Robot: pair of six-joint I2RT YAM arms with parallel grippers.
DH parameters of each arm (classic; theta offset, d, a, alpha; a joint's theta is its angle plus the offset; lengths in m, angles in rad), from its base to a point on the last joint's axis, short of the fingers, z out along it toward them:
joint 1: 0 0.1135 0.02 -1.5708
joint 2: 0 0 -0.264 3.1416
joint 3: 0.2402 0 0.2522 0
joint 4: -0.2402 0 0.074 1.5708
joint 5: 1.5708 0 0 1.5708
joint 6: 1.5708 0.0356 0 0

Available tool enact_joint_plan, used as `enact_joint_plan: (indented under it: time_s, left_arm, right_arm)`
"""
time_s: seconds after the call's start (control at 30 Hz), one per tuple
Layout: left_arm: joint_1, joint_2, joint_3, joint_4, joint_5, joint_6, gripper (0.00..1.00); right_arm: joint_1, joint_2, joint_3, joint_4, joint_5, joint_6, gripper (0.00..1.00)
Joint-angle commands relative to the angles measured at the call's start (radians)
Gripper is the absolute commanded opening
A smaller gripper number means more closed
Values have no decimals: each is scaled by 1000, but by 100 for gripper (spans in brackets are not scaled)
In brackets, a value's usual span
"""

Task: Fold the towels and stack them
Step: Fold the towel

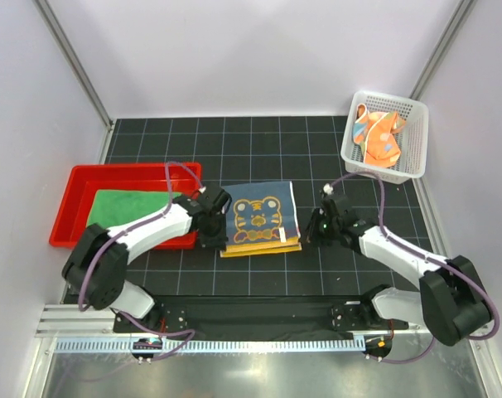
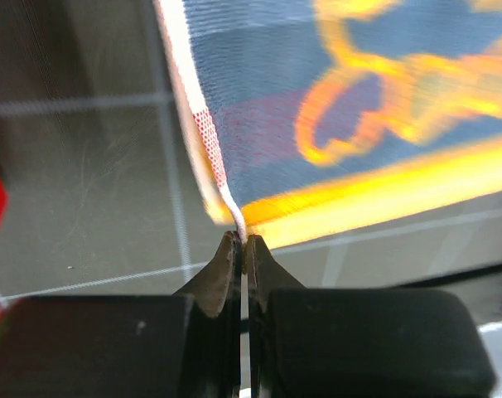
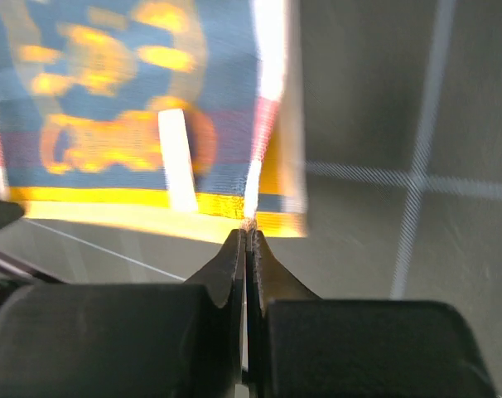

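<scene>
The dark blue towel [image 1: 259, 217] with the tiger cartoon and yellow-orange edge lies flat on the black mat between my arms. My left gripper [image 1: 217, 242] is shut on its near left corner; in the left wrist view the jaws [image 2: 242, 239] pinch the white hem of the blue towel [image 2: 359, 108]. My right gripper [image 1: 306, 237] is shut on the near right corner, where the tips [image 3: 249, 232] clamp the hem of the same towel [image 3: 118, 124]. A green towel [image 1: 127, 207] lies in the red tray. An orange towel [image 1: 378, 137] sits crumpled in the white basket.
The red tray [image 1: 73, 199] stands at the left, close behind my left arm. The white mesh basket [image 1: 415, 141] stands at the back right against the wall. Black gridded mat [image 1: 251, 145] covers the table, with walls on three sides.
</scene>
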Motion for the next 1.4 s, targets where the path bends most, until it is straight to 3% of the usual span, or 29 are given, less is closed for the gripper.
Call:
enact_joint_plan:
  time_s: [0.0, 0.5, 0.9, 1.1, 1.37]
  left_arm:
    - [1, 74, -82, 81, 37, -33, 0]
    - [1, 42, -144, 72, -23, -24, 0]
    - [-1, -56, -10, -92, -30, -11, 0]
    - [-1, -103, -183, -38, -30, -36, 0]
    - [-1, -104, -249, 54, 11, -56, 0]
  right_arm:
    - [1, 39, -119, 105, -38, 30, 1]
    - [0, 30, -161, 126, -18, 28, 1]
    - [6, -71, -29, -61, -7, 1, 1]
    - [30, -89, -201, 85, -27, 76, 1]
    - [30, -42, -225, 116, -9, 50, 1]
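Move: Both grippers are shut on the near corners of the folded yellow towel, some 6 cm above the mat. Its middle lies about 7 cm ahead and 9 cm right of the left gripper, and about 6 ahead and 10 left of the right one. The strip of mat aimed for is roughly 5 cm back and 6 down from each, also 2 cm left for the left gripper. The red tray's middle is some 24 cm left and 10 ahead of the left gripper; the white tag is 5 cm left and 2 ahead of the right. Keep both grippers shut on the towel's near corners and drop them together quickly, nearly 5 cm down and 2 to 3 cm back, to bring the edge down to the mat. Hold there briefly, lift about 4 cm, then draw both back towards the bases some 3 cm while sinking again, never letting go. ##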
